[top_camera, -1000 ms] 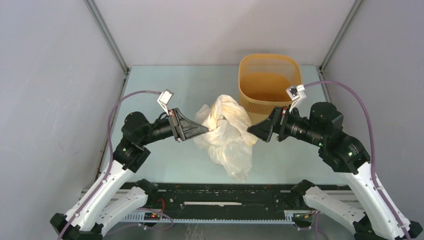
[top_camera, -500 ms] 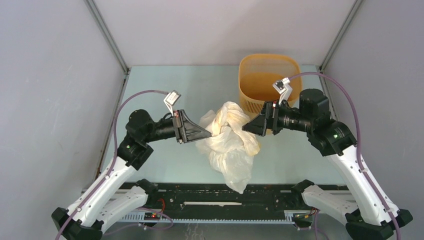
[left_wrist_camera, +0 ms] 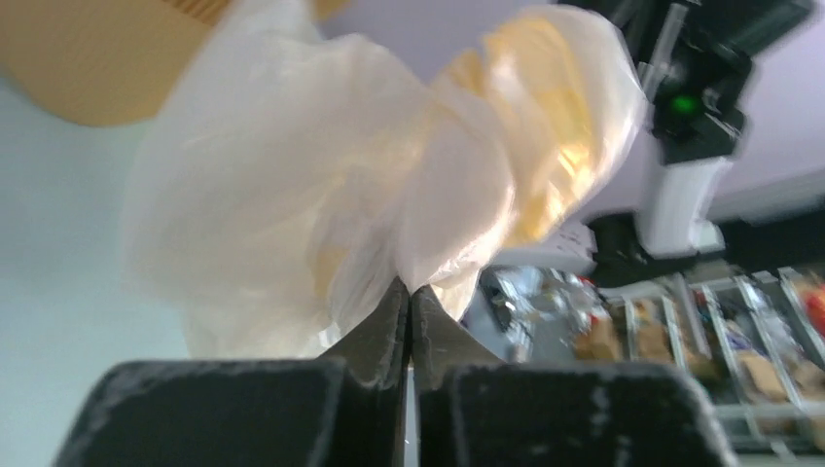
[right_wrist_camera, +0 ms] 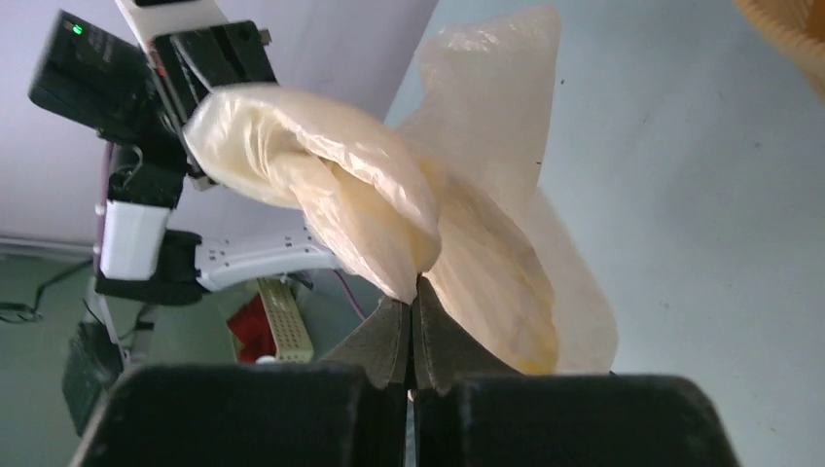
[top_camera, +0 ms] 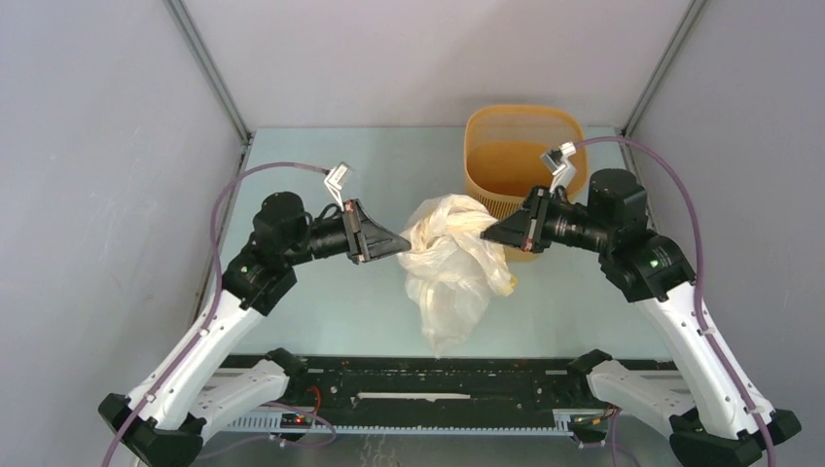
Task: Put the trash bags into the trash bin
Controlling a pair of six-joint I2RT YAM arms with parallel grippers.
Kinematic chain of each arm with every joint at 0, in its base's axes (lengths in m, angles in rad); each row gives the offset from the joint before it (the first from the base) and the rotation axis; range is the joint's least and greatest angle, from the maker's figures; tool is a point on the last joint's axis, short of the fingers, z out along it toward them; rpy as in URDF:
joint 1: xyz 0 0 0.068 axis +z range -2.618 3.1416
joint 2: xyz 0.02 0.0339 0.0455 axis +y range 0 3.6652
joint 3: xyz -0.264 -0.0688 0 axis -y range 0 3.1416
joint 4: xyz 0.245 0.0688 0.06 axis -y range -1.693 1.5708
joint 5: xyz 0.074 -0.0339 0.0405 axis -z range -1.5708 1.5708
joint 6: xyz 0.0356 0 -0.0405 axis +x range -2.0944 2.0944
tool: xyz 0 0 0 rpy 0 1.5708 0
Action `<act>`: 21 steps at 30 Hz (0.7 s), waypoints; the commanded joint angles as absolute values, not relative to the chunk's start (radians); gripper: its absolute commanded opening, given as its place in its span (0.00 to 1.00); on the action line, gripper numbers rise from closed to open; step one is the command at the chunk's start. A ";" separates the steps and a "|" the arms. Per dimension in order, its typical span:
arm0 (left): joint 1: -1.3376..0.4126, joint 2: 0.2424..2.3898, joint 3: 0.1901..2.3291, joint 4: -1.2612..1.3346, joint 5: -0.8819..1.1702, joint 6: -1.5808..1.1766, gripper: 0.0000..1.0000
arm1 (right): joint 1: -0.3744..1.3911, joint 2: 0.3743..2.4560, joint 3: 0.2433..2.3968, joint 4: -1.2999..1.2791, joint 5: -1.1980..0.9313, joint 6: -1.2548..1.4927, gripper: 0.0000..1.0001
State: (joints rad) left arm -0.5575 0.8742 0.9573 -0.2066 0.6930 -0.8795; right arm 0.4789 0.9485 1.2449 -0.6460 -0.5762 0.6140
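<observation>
A crumpled, translucent cream trash bag (top_camera: pixel 450 268) hangs in the air between my two grippers, its tail drooping toward the table's near edge. My left gripper (top_camera: pixel 406 241) is shut on the bag's left side; the left wrist view shows the closed tips (left_wrist_camera: pixel 410 289) pinching the film (left_wrist_camera: pixel 321 185). My right gripper (top_camera: pixel 484 234) is shut on the bag's right side, tips (right_wrist_camera: pixel 416 282) closed on a fold (right_wrist_camera: pixel 389 214). The orange-tan mesh trash bin (top_camera: pixel 520 146) stands upright at the back right, just behind the right gripper, and looks empty.
Grey walls enclose the pale green table (top_camera: pixel 321 292) on three sides. A black rail with the arm bases (top_camera: pixel 428 384) runs along the near edge. The right arm's wrist and cable (top_camera: pixel 613 209) lie beside the bin's front right.
Both grippers have lifted the bag higher and shifted it slightly right and back toward the bin. The bag's tail has come up from the table's near edge.
</observation>
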 commanded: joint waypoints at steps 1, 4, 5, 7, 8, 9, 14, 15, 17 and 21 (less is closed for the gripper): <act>-0.526 0.885 1.064 -0.507 0.425 -0.723 0.11 | 0.414 0.928 1.252 -0.598 -0.660 0.763 0.00; -0.523 0.902 1.091 -0.580 0.368 -0.690 0.47 | 0.405 0.941 1.251 -0.581 -0.685 0.834 0.00; -0.523 0.907 1.090 -0.579 0.375 -0.690 0.58 | 0.405 0.943 1.248 -0.567 -0.682 0.865 0.00; -0.523 0.909 1.080 -0.573 0.393 -0.696 0.71 | 0.405 0.944 1.235 -0.524 -0.679 0.937 0.00; -0.523 0.902 1.074 -0.570 0.396 -0.702 0.76 | 0.405 0.948 1.231 -0.505 -0.673 0.972 0.00; -0.523 0.890 1.065 -0.554 0.398 -0.714 0.80 | 0.406 0.953 1.230 -0.494 -0.665 0.996 0.00; -0.551 0.816 0.975 -0.386 0.445 -0.845 0.98 | 0.409 0.984 1.230 -0.463 -0.648 1.072 0.00; -0.574 0.811 0.956 -0.349 0.442 -0.872 0.99 | 0.412 0.989 1.230 -0.445 -0.654 1.089 0.00; -0.643 0.832 0.950 -0.331 0.409 -0.883 1.00 | 0.415 0.997 1.230 -0.404 -0.662 1.120 0.00; -0.794 0.925 0.991 -0.410 0.274 -0.849 1.00 | 0.417 0.999 1.230 -0.312 -0.703 1.171 0.00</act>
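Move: Both shut hands hold the trash bag between them. Its hanging middle is about 6 cm to the left hand's right, level with it fore and aft, and some 9 cm below; from the right hand it lies about 4 cm left, 2 cm back and 10 cm down. The trash bin's middle stands roughly 16 cm ahead of the right hand, 9 cm to its right and 20 cm lower. Forward and down by about 5 cm, drifting a little left, the left hand opens wide and lets go of the bag, then draws back to finish some 3 cm below where it began. The right hand keeps its pinch on the bag, lifting it about 3 cm and easing slightly forward while rolling some 25 degrees about its fingers, top side forward. ##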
